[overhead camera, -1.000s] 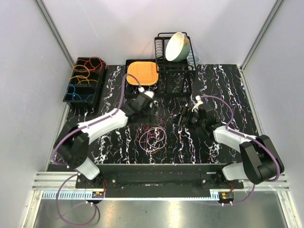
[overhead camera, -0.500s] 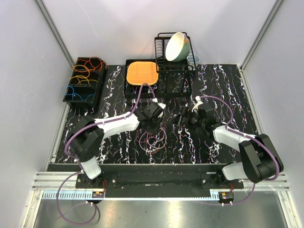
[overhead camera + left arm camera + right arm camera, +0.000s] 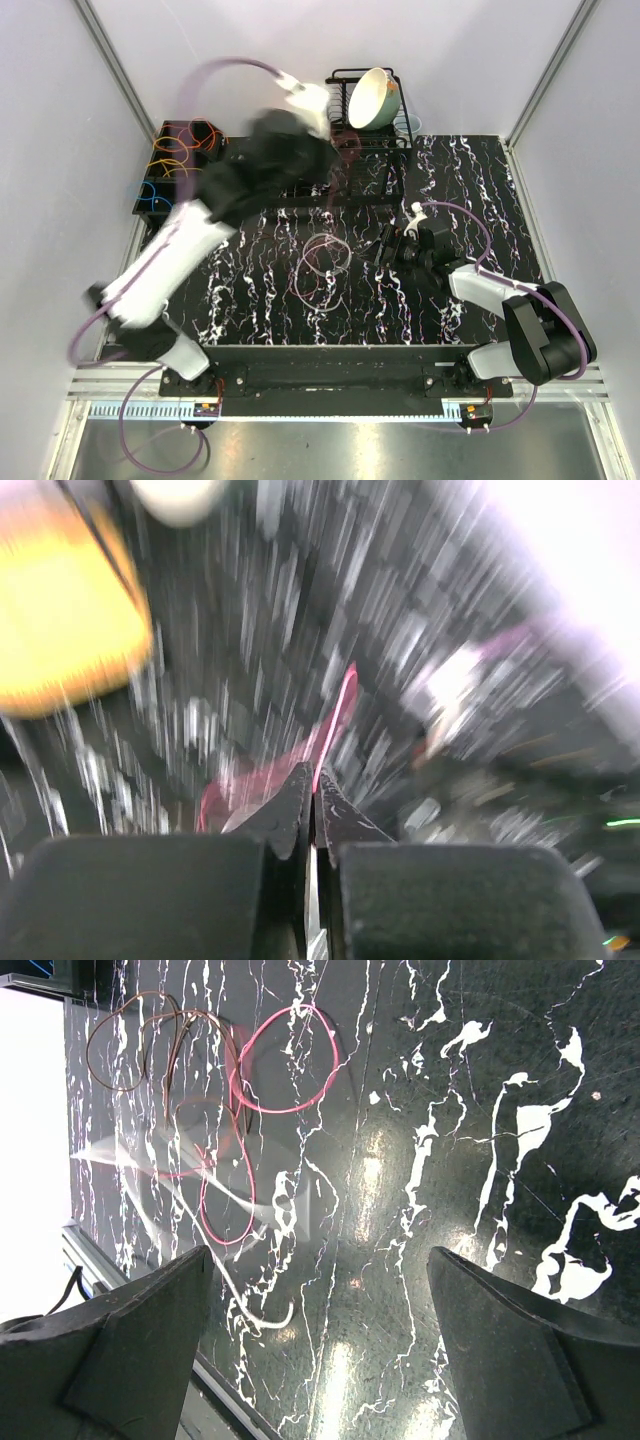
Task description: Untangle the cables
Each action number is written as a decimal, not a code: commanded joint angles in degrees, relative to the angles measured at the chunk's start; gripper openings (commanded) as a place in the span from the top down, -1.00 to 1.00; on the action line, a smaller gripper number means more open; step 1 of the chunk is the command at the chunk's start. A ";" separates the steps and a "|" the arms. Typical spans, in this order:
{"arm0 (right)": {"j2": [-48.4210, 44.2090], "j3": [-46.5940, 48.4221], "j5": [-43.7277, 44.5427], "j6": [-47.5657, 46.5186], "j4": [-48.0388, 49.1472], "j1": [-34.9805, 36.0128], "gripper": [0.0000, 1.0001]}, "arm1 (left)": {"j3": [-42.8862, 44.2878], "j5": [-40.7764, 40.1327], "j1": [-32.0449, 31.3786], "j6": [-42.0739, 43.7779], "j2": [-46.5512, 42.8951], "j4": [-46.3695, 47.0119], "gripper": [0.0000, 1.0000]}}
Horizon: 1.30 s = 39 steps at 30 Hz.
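Note:
The cables lie as a loose tangle of thin red, pink and brownish loops on the black marbled table. In the right wrist view I see a pink loop, a brownish loop and a red loop. My left gripper, heavily blurred, is raised near the dish rack. Its jaws are shut on a red cable that trails from the tips. My right gripper hovers just right of the tangle, open and holding nothing.
Black bins at the back left hold orange, yellow and blue loops. A black dish rack with a cream bowl stands at the back centre. The orange mat shows blurred in the left wrist view.
The left gripper shut on a red cable in the tangle, then swung quickly up and back toward the dish rack, pulling the cable with it. The right arm stayed still.

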 commanded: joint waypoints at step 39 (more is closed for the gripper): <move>-20.01 20.10 -40.27 9.76 8.17 -0.69 -0.75 | -23.38 31.23 0.79 -3.91 -26.20 6.31 1.00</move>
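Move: The left hand, high over the table, already pinches the pink-red cable; the tangle it comes from lies some 34 cm below, about 8 cm back and 4 cm left. The white loop is 3 cm nearer the hand than the tangle's middle, and the orange basket stands about 19 cm ahead, 8 left and 30 down. From the empty, open right hand, the pinched cable is some 28 cm up, 10 left and 3 ahead; the tangle about 14 left, 5 back, 6 down. Keeping its pinch on the pink-red cable, the left hand whips it up nearly 20 cm while swinging back and left, drops it to a little below the starting height, then eases back with a slight rise and drifts right, turning clockwise. Late on, the still-open right hand shoots up about 25 cm and somewhat back and left towards the held cable, fingers tipping up and turning counter-clockwise. ##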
